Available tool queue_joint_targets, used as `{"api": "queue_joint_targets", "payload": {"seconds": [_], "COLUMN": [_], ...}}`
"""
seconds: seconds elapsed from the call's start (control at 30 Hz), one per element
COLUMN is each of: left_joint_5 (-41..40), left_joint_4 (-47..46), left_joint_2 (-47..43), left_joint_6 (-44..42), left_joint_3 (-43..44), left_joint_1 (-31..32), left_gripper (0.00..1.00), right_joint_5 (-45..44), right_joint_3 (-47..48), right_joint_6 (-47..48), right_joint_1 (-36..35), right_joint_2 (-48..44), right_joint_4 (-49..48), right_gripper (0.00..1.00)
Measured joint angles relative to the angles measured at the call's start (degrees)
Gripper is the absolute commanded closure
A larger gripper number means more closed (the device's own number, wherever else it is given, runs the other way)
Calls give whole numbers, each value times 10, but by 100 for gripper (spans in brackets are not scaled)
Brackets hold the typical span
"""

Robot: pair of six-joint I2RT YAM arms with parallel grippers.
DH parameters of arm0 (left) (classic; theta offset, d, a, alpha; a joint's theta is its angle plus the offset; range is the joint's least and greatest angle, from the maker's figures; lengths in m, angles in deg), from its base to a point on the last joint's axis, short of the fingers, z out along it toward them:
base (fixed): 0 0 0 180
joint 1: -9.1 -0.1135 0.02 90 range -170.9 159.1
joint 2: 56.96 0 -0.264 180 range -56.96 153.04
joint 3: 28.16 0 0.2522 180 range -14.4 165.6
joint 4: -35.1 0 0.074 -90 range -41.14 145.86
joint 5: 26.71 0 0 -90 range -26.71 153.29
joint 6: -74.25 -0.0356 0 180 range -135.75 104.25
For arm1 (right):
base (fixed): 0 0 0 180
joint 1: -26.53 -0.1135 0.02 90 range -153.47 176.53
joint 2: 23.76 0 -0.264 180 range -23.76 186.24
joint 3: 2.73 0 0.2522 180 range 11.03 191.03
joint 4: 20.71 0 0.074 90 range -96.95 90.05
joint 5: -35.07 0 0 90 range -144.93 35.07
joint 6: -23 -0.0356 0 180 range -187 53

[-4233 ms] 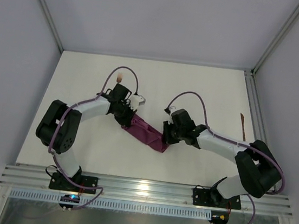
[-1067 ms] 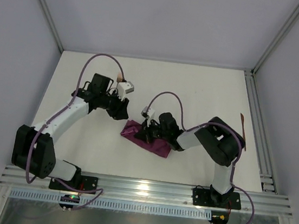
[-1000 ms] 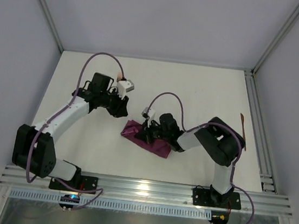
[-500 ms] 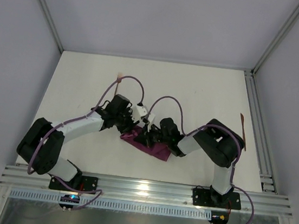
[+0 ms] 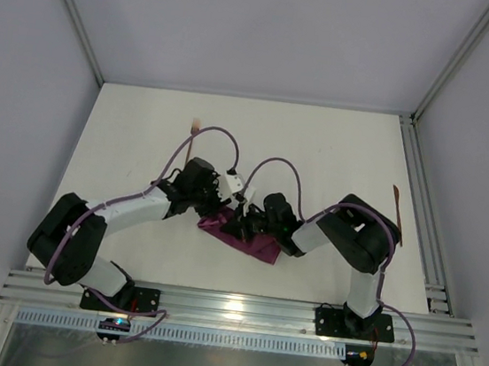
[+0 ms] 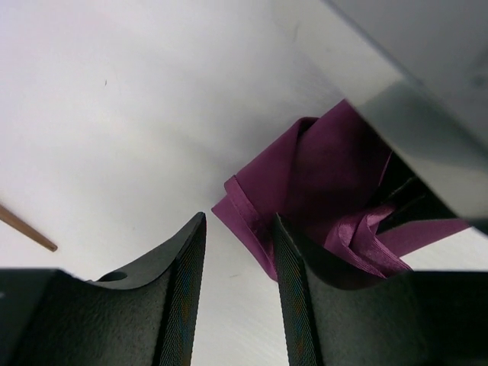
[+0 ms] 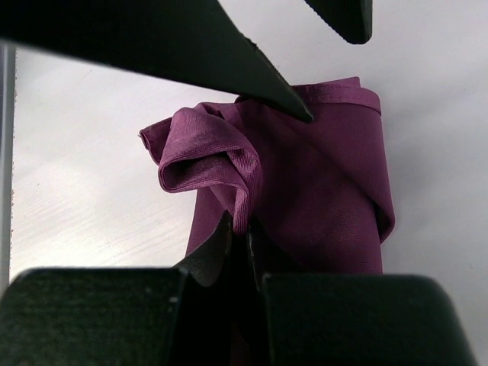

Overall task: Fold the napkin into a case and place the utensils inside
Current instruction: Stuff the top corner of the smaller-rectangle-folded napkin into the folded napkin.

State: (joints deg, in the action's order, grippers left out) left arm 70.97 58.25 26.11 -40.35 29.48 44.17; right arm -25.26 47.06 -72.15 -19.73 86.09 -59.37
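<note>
The napkin [image 5: 251,240] lies as a folded magenta strip in the middle of the table, between both arms. My right gripper [image 5: 238,225] is shut on a raised fold of the napkin [image 7: 320,191] near its left end; the pinch shows in the right wrist view [image 7: 245,238]. My left gripper [image 5: 215,212] stands open low over the table at the napkin's left corner [image 6: 305,175], and the cloth's hem touches its right finger [image 6: 293,290]. One utensil [image 5: 195,129] lies at the back left, another [image 5: 397,207] at the right. A brown handle [image 6: 27,229] shows in the left wrist view.
A metal rail [image 5: 422,205] runs along the table's right side, close to the right utensil. An aluminium frame [image 5: 238,308] crosses the near edge by the arm bases. Grey walls close the back and both sides.
My left arm has swung from the back left, near the fork, down to the napkin's left end. The right gripper has moved left across the napkin and holds the fold.
</note>
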Motion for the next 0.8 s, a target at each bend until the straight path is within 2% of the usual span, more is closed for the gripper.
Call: {"api": "queue_joint_targets", "payload": {"seconds": [0.1, 0.2, 0.23, 0.3, 0.63, 0.8], "left_joint_5": [10, 24, 26, 27, 41, 56], "left_joint_4": [-14, -14, -14, -12, 19, 60], "left_joint_2": [10, 15, 16, 17, 47, 45], "left_joint_6": [2, 3, 4, 7, 21, 29], "left_joint_3": [1, 3, 3, 4, 39, 44], "left_joint_1": [0, 0, 1, 4, 7, -29], "left_gripper": [61, 81, 92, 99, 100, 100], "right_joint_5": [0, 1, 1, 1, -9, -10], "right_joint_3": [-6, -14, -17, -22, -48, -48], "right_joint_6": [-11, -17, -19, -24, -49, -47], "right_joint_1": [3, 3, 4, 4, 7, 7], "right_joint_2": [-4, -8, -9, -11, -39, -43], "right_joint_4": [-1, -8, -11, -13, 2, 4], "right_gripper": [97, 97, 97, 97, 97, 97]}}
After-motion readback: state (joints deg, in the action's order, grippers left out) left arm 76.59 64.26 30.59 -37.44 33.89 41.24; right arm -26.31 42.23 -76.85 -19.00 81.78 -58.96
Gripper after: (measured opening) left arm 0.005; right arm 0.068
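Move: The folded napkin's left edge lies right between the left hand's open fingertips, about 1 cm to the right and 1 cm below. The curled flap in the right hand's grip is roughly 6 cm to the left hand's right and 7 cm back; the wooden utensil lies some 16 cm ahead and 7 cm left, 3 cm lower. From the right hand that left edge is about 8 cm left and 6 cm ahead, nearly level. The napkin's left edge is pinched by the left fingers, which close fully while the hand follows the cloth about 2 cm to the right, then swings the same distance back left, sinking 1 cm overall and tipping down some 10 degrees. The right hand keeps its pinch on the curled flap and draws the cloth about 2 cm right and 1 cm back. ##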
